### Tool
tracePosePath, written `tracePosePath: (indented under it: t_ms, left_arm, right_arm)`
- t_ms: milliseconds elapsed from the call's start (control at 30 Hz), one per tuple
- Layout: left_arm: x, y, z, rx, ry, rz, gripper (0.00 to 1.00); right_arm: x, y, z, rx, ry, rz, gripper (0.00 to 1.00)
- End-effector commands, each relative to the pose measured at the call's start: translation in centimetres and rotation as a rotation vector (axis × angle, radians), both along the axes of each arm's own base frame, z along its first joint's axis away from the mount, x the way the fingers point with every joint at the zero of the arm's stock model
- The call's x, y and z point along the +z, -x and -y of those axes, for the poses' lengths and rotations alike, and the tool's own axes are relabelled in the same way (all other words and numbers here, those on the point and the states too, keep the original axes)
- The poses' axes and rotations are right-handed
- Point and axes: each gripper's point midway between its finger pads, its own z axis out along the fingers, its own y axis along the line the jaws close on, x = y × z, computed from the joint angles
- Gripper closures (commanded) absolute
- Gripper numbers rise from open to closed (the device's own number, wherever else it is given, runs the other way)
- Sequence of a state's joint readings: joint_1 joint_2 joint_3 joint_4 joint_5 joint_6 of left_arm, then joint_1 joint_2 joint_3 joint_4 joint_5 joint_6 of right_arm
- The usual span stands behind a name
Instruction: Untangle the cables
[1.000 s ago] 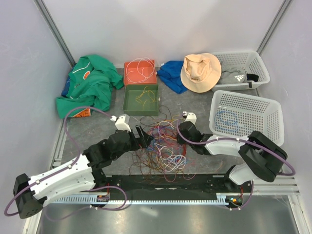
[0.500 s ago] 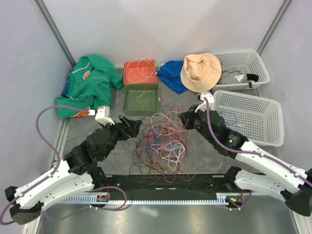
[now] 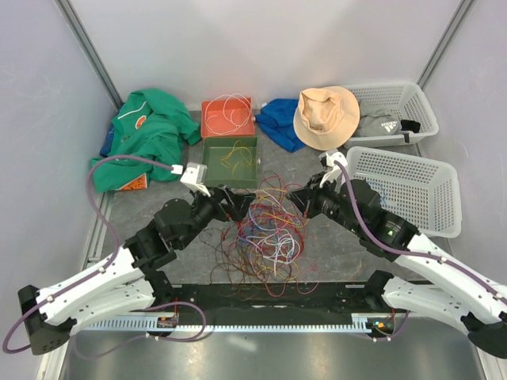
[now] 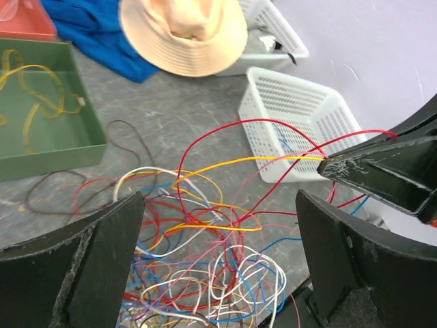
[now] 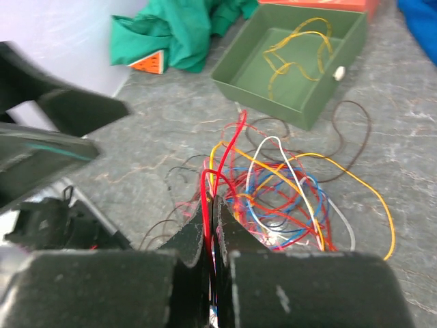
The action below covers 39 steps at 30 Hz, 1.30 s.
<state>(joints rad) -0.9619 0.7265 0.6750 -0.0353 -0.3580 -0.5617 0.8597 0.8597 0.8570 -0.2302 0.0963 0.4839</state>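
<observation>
The cables (image 3: pixel 265 233) lie in a loose tangle of red, yellow, white and blue strands on the grey table between the two arms. My right gripper (image 5: pixel 213 205) is shut on a red cable (image 5: pixel 225 147), with a yellow strand running up to the same tips. From the top it hangs over the pile's right edge (image 3: pixel 305 198). My left gripper (image 4: pixel 218 232) stands wide open above the tangle (image 4: pixel 225 273), nothing between its fingers (image 4: pixel 102 253). It sits at the pile's upper left (image 3: pixel 238 202). The right gripper's tip (image 4: pixel 331 166) shows in the left wrist view with red and yellow strands stretched to it.
A green tray (image 3: pixel 204 162) with a yellow cable and an orange tray (image 3: pixel 207 119) with a white cable stand behind the pile. Green cloth (image 3: pixel 142 138) lies at back left. A blue cloth (image 3: pixel 277 119), a hat (image 3: pixel 326 117) and two white baskets (image 3: pixel 444 170) (image 3: pixel 396 95) are at back right.
The right gripper shut on strands and rose from the pile, drawing red and yellow cables up. The left arm pulled back, then moved in over the pile's left side, still open.
</observation>
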Motion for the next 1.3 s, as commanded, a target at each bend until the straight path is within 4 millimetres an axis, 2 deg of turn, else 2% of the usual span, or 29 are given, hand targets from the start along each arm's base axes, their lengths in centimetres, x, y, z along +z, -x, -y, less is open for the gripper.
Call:
tracePosePath:
  t_ms: [0,100,267,433,567,633,800,1067,1167,1267]
  left_arm:
    - [2.4,0.5,3.1,-0.142,0.029,0.104,0.01]
    - [1.8,1.0,5.0,-0.221,0.027,0.094,0.03]
    - [0.6,0.6,5.7,-0.226,0.016,0.074,0.04]
    - [-0.6,-0.5,5.1,-0.158,-0.018,0.06,0.05]
    - [-2.8,-2.2,3.2,-0.014,-0.089,-0.005,0.06]
    - [-3.7,-2.4,2.7,0.013,-0.116,-0.032,0.06]
    - [-6.0,-1.2,2.8,-0.041,-0.159,-0.088,0.05]
    - [-11.5,2.5,3.9,-0.242,-0.251,-0.23,0.04]
    - [-12.5,2.3,3.5,-0.212,-0.244,-0.247,0.04]
    - [-12.0,1.4,2.7,-0.148,-0.229,-0.215,0.04]
  right_arm:
    - [4.8,1.8,-0.5,0.096,-0.099,0.075,1.0]
    - [5.3,2.5,-0.5,0.125,-0.114,0.083,1.0]
    - [5.4,3.1,-0.2,0.138,-0.124,0.085,1.0]
    - [6.1,3.9,-0.3,0.175,-0.146,0.093,1.0]
    - [6.7,4.4,0.0,0.189,-0.157,0.11,1.0]
    - [6.8,4.6,0.3,0.189,-0.158,0.113,1.0]
    - [6.3,4.6,0.9,0.169,-0.139,0.113,1.0]
    - [5.7,4.3,1.2,0.15,-0.115,0.116,1.0]
    - [6.0,4.6,1.3,0.159,-0.121,0.121,1.0]
    - [6.7,4.9,1.5,0.169,-0.131,0.134,1.0]
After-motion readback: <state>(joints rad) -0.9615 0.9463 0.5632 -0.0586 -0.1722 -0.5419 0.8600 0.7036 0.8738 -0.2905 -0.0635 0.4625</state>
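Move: The cable pile's middle lies some 26 cm below the open left hand, about 2 cm ahead and 6 cm to its right. The red and yellow cables already pinched by the right hand are about 10 cm to the left hand's right, level with it; the green box stands 22 cm ahead, 4 cm left and 25 cm below. From the right hand the pile is about 2 cm ahead, 5 cm left and 26 cm below, the green box 22 cm ahead and 17 cm left. Still pinching the red and yellow cables, the right hand draws them back and up by about 4 cm each, then holds there. The wide-open left hand first swings 5 cm right towards those held strands, then sinks about 13 cm in all towards the pile, easing slightly back at the end, its fingers tipping some 20 degrees downward and turning a little clockwise. ##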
